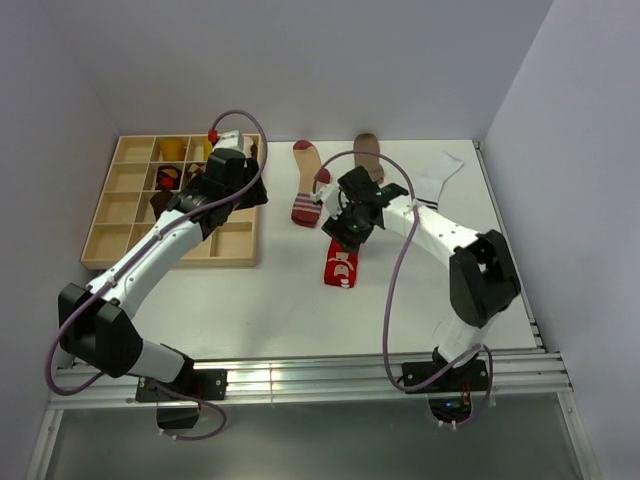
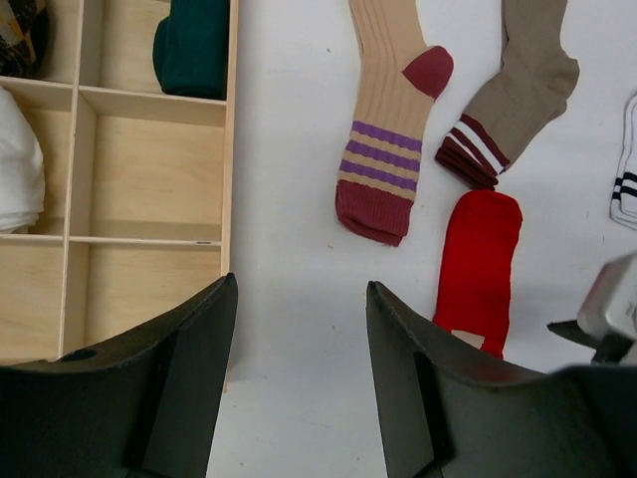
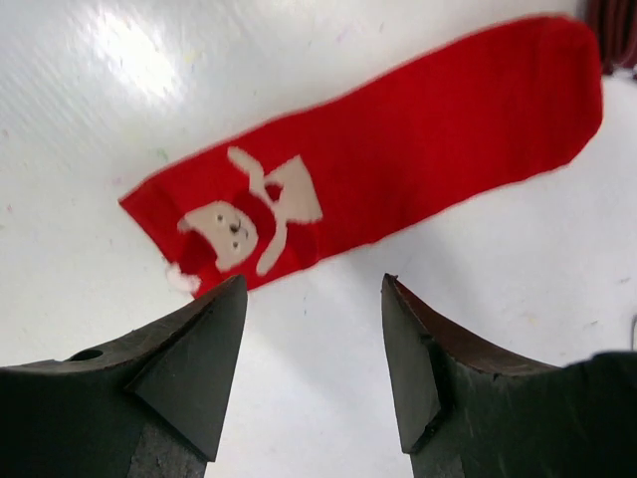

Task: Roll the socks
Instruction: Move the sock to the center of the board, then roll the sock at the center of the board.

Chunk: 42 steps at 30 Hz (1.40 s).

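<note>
A red sock with a white figure lies flat on the white table, just ahead of my right gripper. That gripper is open, with only bare table between its fingers. From above, the right gripper hovers over the upper end of the red sock. A tan sock with purple stripes and a brown sock with a striped cuff lie flat further back. A white sock lies at the back right. My left gripper is open and empty beside the tray's right edge.
A wooden compartment tray stands at the left. It holds rolled socks, among them a dark green one and a white one. Walls close the table at the back and on both sides.
</note>
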Motion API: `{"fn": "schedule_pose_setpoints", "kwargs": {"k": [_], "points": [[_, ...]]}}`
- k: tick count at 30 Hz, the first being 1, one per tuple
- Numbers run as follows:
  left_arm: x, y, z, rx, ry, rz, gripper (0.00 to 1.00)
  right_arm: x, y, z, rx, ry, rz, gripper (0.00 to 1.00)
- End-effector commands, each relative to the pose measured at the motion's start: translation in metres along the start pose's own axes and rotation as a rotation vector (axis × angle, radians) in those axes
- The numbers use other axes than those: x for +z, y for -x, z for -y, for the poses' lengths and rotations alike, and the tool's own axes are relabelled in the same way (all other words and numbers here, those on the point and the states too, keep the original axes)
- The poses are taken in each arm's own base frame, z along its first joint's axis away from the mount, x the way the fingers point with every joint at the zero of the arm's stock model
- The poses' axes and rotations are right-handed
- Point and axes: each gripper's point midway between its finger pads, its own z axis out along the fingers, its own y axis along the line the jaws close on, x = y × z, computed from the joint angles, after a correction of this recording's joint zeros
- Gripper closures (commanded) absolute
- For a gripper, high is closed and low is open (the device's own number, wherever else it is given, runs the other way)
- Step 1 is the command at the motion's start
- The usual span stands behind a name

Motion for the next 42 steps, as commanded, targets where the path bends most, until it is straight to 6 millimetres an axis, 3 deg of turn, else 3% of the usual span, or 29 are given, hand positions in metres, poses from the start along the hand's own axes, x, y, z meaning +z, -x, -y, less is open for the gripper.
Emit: {"fn": "schedule_pose_setpoints", "kwargs": {"k": [1, 2, 4, 5, 9, 17, 25, 35, 37, 42], "points": [[-0.030, 0.039, 0.019, -0.041, -0.078, 0.102, 0.40, 0.002, -0.015, -0.004, -0.062, -0.017, 0.017, 0.37], [-0.034, 0.042, 0.020, -0.044, -0.088, 0.110, 0.40, 0.009, -0.031, -0.012, -0.083, 0.001, -0.011, 0.37], [-0.043, 0.048, 0.021, -0.045, -0.102, 0.130, 0.40, 0.006, -0.030, -0.020, -0.133, -0.020, 0.027, 0.37], [-0.045, 0.049, 0.021, -0.045, -0.105, 0.132, 0.40, 0.011, -0.043, -0.026, -0.164, -0.025, 0.003, 0.37], [-0.055, 0.056, 0.023, -0.049, -0.120, 0.150, 0.40, 0.009, -0.041, -0.052, -0.245, -0.008, 0.045, 0.37], [-0.056, 0.052, 0.020, -0.046, -0.116, 0.147, 0.39, 0.016, -0.040, -0.070, -0.281, 0.001, 0.046, 0.37], [-0.055, 0.049, 0.018, -0.033, -0.114, 0.145, 0.39, 0.035, -0.045, -0.081, -0.321, 0.011, -0.011, 0.38], [-0.046, 0.034, 0.021, -0.030, -0.149, 0.130, 0.39, 0.056, -0.057, -0.070, -0.343, -0.034, -0.068, 0.40], [-0.043, 0.030, 0.020, -0.030, -0.150, 0.121, 0.39, 0.058, -0.061, -0.070, -0.346, -0.029, -0.083, 0.44], [-0.037, 0.018, 0.021, -0.026, -0.160, 0.108, 0.41, 0.062, -0.070, -0.076, -0.349, 0.007, -0.121, 0.67]]}}
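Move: The red sock lies lengthwise under the right hand, its middle about level with it, 2 cm to the left and some 9 cm below; its cuff points back to the robot. The brown sock's middle is about 18 cm ahead and 2 cm to the right, the striped sock's about 15 cm ahead and 10 cm to the left. From the left hand, the red sock lies about 20 cm right, 5 cm back and 22 cm below. Bring the right gripper down some 8 cm and back about as far, drifting slightly left, over the red sock to its cuff end; turn it some 15 degrees counter-clockwise, ease the last few centimetres down, then half-close the fingers and pinch the cuff. Lift the empty left gripper about 6 cm, hold, then lower it most of the way. ##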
